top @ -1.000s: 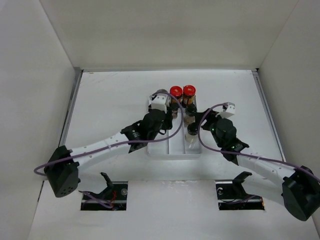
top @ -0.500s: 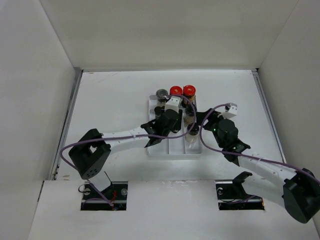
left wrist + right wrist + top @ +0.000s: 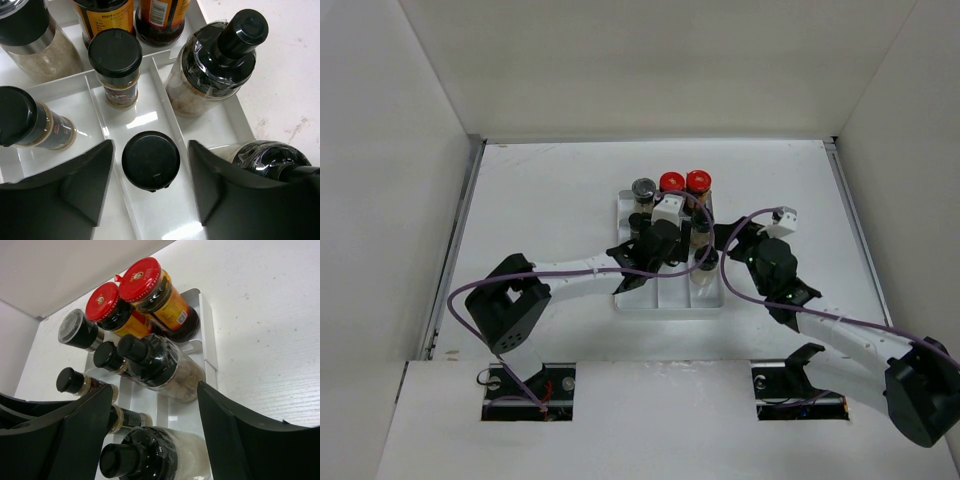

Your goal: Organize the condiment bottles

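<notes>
The condiment bottles stand in the white divided tray [image 3: 670, 297]. At its far end are two red-lidded amber jars [image 3: 671, 182] [image 3: 145, 280] and a grey-lidded one [image 3: 643, 187]. My left gripper [image 3: 665, 250] [image 3: 150, 152] hangs open over the middle compartment. Its fingers straddle a slim black-capped jar [image 3: 151, 160] with a gap on each side. My right gripper [image 3: 712, 250] [image 3: 154, 390] is open at the right compartment. It stands wide above and beside the near black-topped grinder jar [image 3: 150, 457]. A second grinder [image 3: 150, 360] [image 3: 220, 65] holds beige contents.
More slim black-capped jars fill the left [image 3: 20, 120] and middle [image 3: 116, 55] compartments, close beside my left fingers. White walls enclose the table [image 3: 540, 200] on three sides. Purple cables loop over both arms.
My left arm sank and shifted slightly right over the middle compartment, and its jaws parted from the slim black-capped jar. My right jaws widened slightly.
</notes>
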`<state>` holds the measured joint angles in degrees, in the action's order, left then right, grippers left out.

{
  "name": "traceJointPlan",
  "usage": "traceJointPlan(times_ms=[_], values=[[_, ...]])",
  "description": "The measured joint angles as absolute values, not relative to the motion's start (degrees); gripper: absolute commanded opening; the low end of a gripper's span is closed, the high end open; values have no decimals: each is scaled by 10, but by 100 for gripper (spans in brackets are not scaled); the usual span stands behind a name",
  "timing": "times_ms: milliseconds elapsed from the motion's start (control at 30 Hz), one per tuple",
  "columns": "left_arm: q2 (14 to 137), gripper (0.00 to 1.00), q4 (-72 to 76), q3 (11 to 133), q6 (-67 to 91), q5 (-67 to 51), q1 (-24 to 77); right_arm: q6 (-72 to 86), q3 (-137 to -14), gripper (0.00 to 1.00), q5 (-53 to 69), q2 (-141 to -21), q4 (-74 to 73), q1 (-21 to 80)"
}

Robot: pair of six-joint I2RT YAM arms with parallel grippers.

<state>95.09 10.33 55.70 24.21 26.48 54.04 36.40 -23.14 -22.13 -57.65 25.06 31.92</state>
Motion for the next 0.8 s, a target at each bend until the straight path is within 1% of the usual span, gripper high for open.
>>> traceJointPlan(times_ms=[67, 167, 233, 400, 500, 567, 633, 667, 733, 767, 800], values=[[951, 76, 105, 557, 242, 265, 541, 365, -227, 76, -222, -576, 250, 318], [948, 88, 109, 557, 242, 268, 541, 367, -224, 76, -223, -576, 250, 317], [941, 100, 110, 557, 241, 269, 540, 368, -224, 76, -223, -574, 250, 316], [889, 100, 123, 547, 240, 278, 531, 370, -219, 76, -228, -559, 251, 315], [823, 100, 144, 516, 241, 283, 510, 373, -212, 74, -235, -548, 250, 311], [764, 100, 165, 482, 245, 289, 488, 375, -207, 71, -240, -539, 250, 307], [699, 100, 184, 438, 255, 298, 457, 379, -203, 62, -244, -532, 250, 301], [669, 100, 190, 418, 263, 302, 440, 381, -201, 53, -245, -529, 251, 297], [616, 100, 189, 376, 286, 312, 393, 387, -200, 31, -244, -529, 250, 288], [596, 100, 184, 359, 301, 313, 368, 390, -199, 23, -244, -531, 250, 283], [581, 100, 174, 341, 316, 312, 342, 393, -199, 19, -243, -533, 250, 279]])
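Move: The spice bottle just set in the tray's middle lane stands between the left fingertips, about straight below the hand point, its middle some 3 cm lower. Level with it in height, the far spice bottle is about 6 cm ahead; the left spice bottle 7 cm left and 4 ahead; the upper glass jar 6 cm right and 4 ahead. From the right hand, the set-down bottle lies roughly 10 cm left, about level fore and aft, 8 cm below. The left hand spreads its already loosened fingers fully open around the cap, then draws up off the spice bottle some 13 cm and, still climbing, sweeps about 19 cm left over the tray's left lane and out past its edge, sinking slightly at the end as it turns counter-clockwise, fingers tipping up and left side dipping. The right hand, empty, eases about 3 cm right, away from the tray and glass jars, and mostly closes its fingers late on. ##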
